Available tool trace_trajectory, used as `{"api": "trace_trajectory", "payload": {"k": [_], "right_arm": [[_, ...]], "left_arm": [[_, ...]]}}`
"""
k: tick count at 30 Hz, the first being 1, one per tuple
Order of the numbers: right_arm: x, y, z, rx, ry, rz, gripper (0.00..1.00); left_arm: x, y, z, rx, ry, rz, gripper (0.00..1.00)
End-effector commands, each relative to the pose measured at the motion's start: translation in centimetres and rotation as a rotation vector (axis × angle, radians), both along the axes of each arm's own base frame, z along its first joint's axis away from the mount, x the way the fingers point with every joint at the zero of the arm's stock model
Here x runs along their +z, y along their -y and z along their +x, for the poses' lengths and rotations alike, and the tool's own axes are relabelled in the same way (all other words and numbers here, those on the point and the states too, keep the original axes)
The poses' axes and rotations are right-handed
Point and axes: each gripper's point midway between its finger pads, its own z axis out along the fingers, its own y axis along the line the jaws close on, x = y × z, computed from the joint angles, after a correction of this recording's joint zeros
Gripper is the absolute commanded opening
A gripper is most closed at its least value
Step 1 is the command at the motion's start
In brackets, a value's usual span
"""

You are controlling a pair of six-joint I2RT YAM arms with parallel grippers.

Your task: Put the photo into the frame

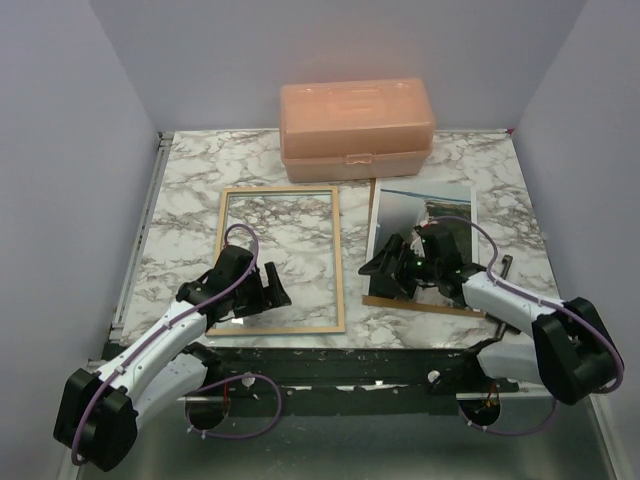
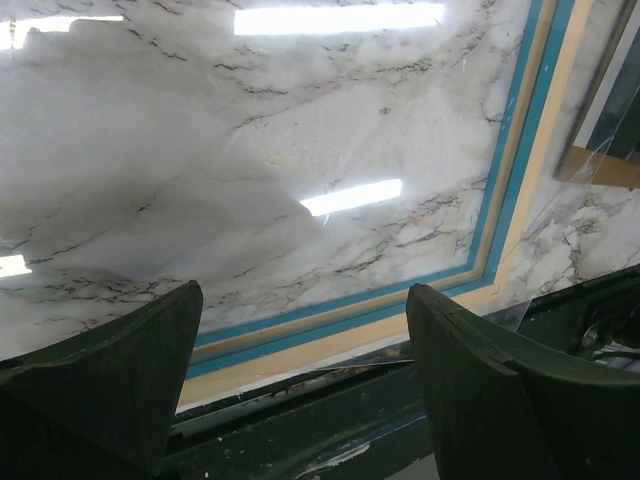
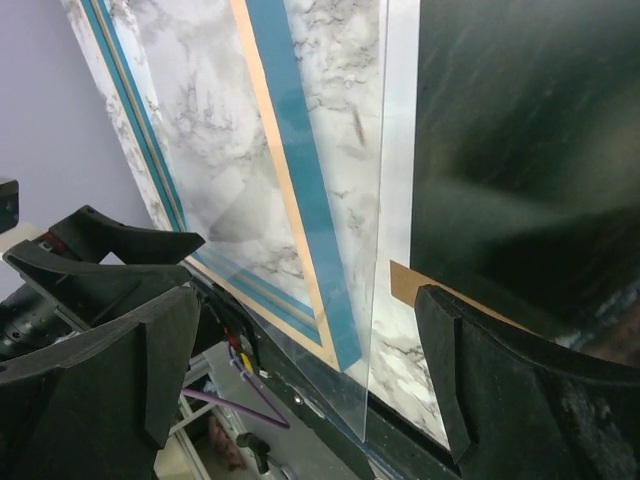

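Observation:
The frame (image 1: 341, 258) lies flat on the marble table, its light wood rim up and the marble showing through the pane. My left gripper (image 1: 268, 288) hovers open over its near left part; the left wrist view shows the near rim (image 2: 330, 338), in wood and blue bands, between the spread fingers (image 2: 120, 370). The photo (image 1: 425, 222), dark with a white border, rests to the right on a brown backing board (image 1: 415, 303). My right gripper (image 1: 392, 266) stands open over the photo's left edge (image 3: 400, 150). A clear sheet's edge (image 3: 372, 330) runs between its fingers (image 3: 520, 400), empty.
A peach plastic box (image 1: 357, 128) stands at the back of the table, behind the frame and photo. Grey walls close in left, right and back. A metal rail (image 1: 135, 260) runs along the table's left edge; the dark near edge (image 1: 330, 365) lies just below both grippers.

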Motion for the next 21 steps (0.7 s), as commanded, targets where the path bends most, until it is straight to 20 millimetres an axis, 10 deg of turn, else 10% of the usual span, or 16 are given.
{"api": "trace_trajectory", "payload": {"k": [1, 21], "right_arm": [[0.4, -1.6, 0.9, 0.047, 0.045, 0.09, 0.97], [0.0, -4.3, 2.5, 0.139, 0.15, 0.284, 0.67]], "left_arm": [[0.6, 0.5, 0.1, -0.011, 0.012, -0.028, 0.84], [0.2, 0.8, -0.3, -0.013, 0.007, -0.059, 0.84]]}}
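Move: The clear sheet's right edge overhangs my open right hand's side of the frame, about 5 cm to my left, 2 cm ahead and some 3 cm below. Beyond it, the frame's right bar lies about 9 cm to this hand's left and 2 cm ahead. The photo's middle is about 10 cm to its right and 6 cm ahead, both about 4 cm below. From my left hand, that sheet edge lies some 19 cm right, 6 cm ahead and 3 cm below. I slide my right hand about 4 cm left and 2 cm forward towards the clear sheet's right edge, dipping some 2 cm and then easing back up a little. Meanwhile I tip the fingers about 15 degrees towards level and close them by roughly a third, bringing the edge between them, close to the lower fingertip. ##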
